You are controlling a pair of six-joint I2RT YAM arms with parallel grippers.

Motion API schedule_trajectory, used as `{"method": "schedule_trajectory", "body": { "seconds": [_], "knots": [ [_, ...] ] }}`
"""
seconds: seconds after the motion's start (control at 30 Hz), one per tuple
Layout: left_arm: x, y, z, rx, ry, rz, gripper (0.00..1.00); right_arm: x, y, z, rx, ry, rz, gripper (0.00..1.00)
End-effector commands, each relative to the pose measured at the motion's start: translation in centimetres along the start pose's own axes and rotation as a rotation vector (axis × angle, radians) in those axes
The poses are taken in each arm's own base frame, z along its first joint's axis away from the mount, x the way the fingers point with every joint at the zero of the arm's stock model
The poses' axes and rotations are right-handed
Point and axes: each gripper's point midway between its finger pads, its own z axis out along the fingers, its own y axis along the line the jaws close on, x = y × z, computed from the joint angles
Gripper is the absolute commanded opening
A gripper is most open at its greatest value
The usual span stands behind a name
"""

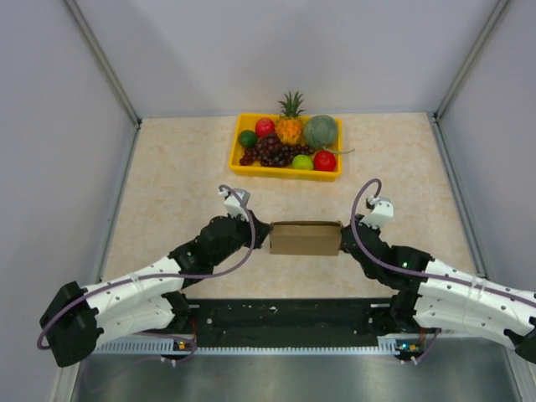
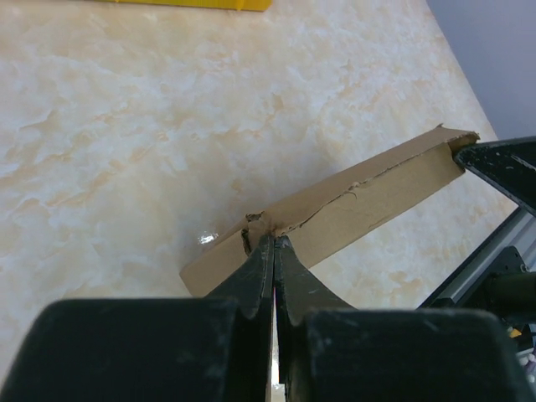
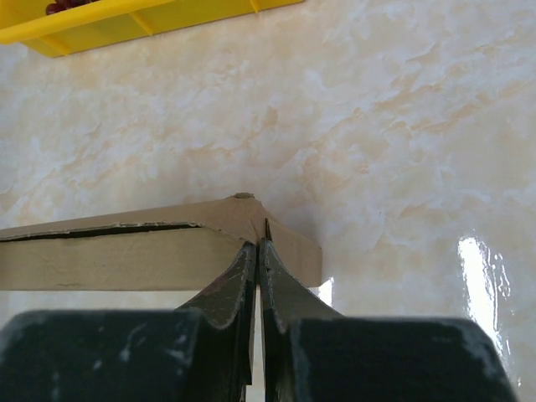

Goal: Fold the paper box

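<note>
The paper box (image 1: 306,238) is held up as a small closed brown carton above the table between the two arms. My left gripper (image 1: 265,234) is shut, and its tips touch the box's left end. In the left wrist view the closed fingertips (image 2: 275,241) press against the box (image 2: 368,197) at a torn seam, with its thin cardboard between them. My right gripper (image 1: 345,236) is shut too, its tips against the right end. In the right wrist view its closed tips (image 3: 258,244) meet the corner of the box (image 3: 100,255) below the lid seam.
A yellow tray (image 1: 285,172) of plastic fruit sits at the back of the beige marble-look table (image 1: 167,184); its rim shows in the wrist views (image 2: 193,3) (image 3: 126,25). Grey walls enclose three sides. A black rail (image 1: 285,316) runs along the near edge.
</note>
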Motion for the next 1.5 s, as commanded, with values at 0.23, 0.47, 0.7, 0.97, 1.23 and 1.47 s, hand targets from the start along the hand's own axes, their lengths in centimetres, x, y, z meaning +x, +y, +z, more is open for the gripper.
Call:
{"method": "schedule_trajectory", "body": {
  "seconds": [0.23,0.47,0.7,0.97,1.23,1.47],
  "knots": [
    [6.9,6.4,-1.7,-0.149,0.112,0.173,0.00,4.6,-4.0,-0.1,0.061,0.121,-0.126,0.00],
    [8.2,6.1,-1.2,-0.145,0.152,0.194,0.00,3.1,-2.2,-0.9,-0.017,0.119,-0.160,0.15],
    [8.4,6.5,-1.4,-0.165,0.155,0.220,0.00,0.1,-0.7,-2.9,-0.118,0.076,-0.150,0.30],
    [7.9,6.3,-1.3,-0.173,0.146,0.243,0.00,-6.0,1.2,-5.5,-0.163,-0.003,-0.095,0.52],
    [7.7,5.9,-1.3,-0.174,0.149,0.249,0.00,-7.7,4.0,-1.4,-0.019,0.256,0.414,0.83],
    [7.3,5.6,-1.4,-0.187,0.150,0.255,0.00,-4.0,3.0,-0.5,0.126,0.356,0.628,0.99]
  ]
}}
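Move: The closed right fingertips are at the right top corner of the paper box; the box's middle lies about 9 cm to their left, level fore and aft, and some 4 cm lower. The fruit tray is roughly 27 cm ahead and 14 cm left of this hand, about 5 cm below. From the left fingertips, which are at the opposite top corner, the box's middle is about 9 cm to the right, also level fore and aft and some 4 cm down. The right hand lingers at its corner, then opens its fingers while drawing back about 2.5 cm and a little right to come free, rises some 9 cm, swings forward over the box's right end and sinks again, wide open, tipping down and rolling its left side up some 20 degrees each. The left hand keeps its shut fingertips at the left top corner, settling about 1 cm down and tipping slightly up. ##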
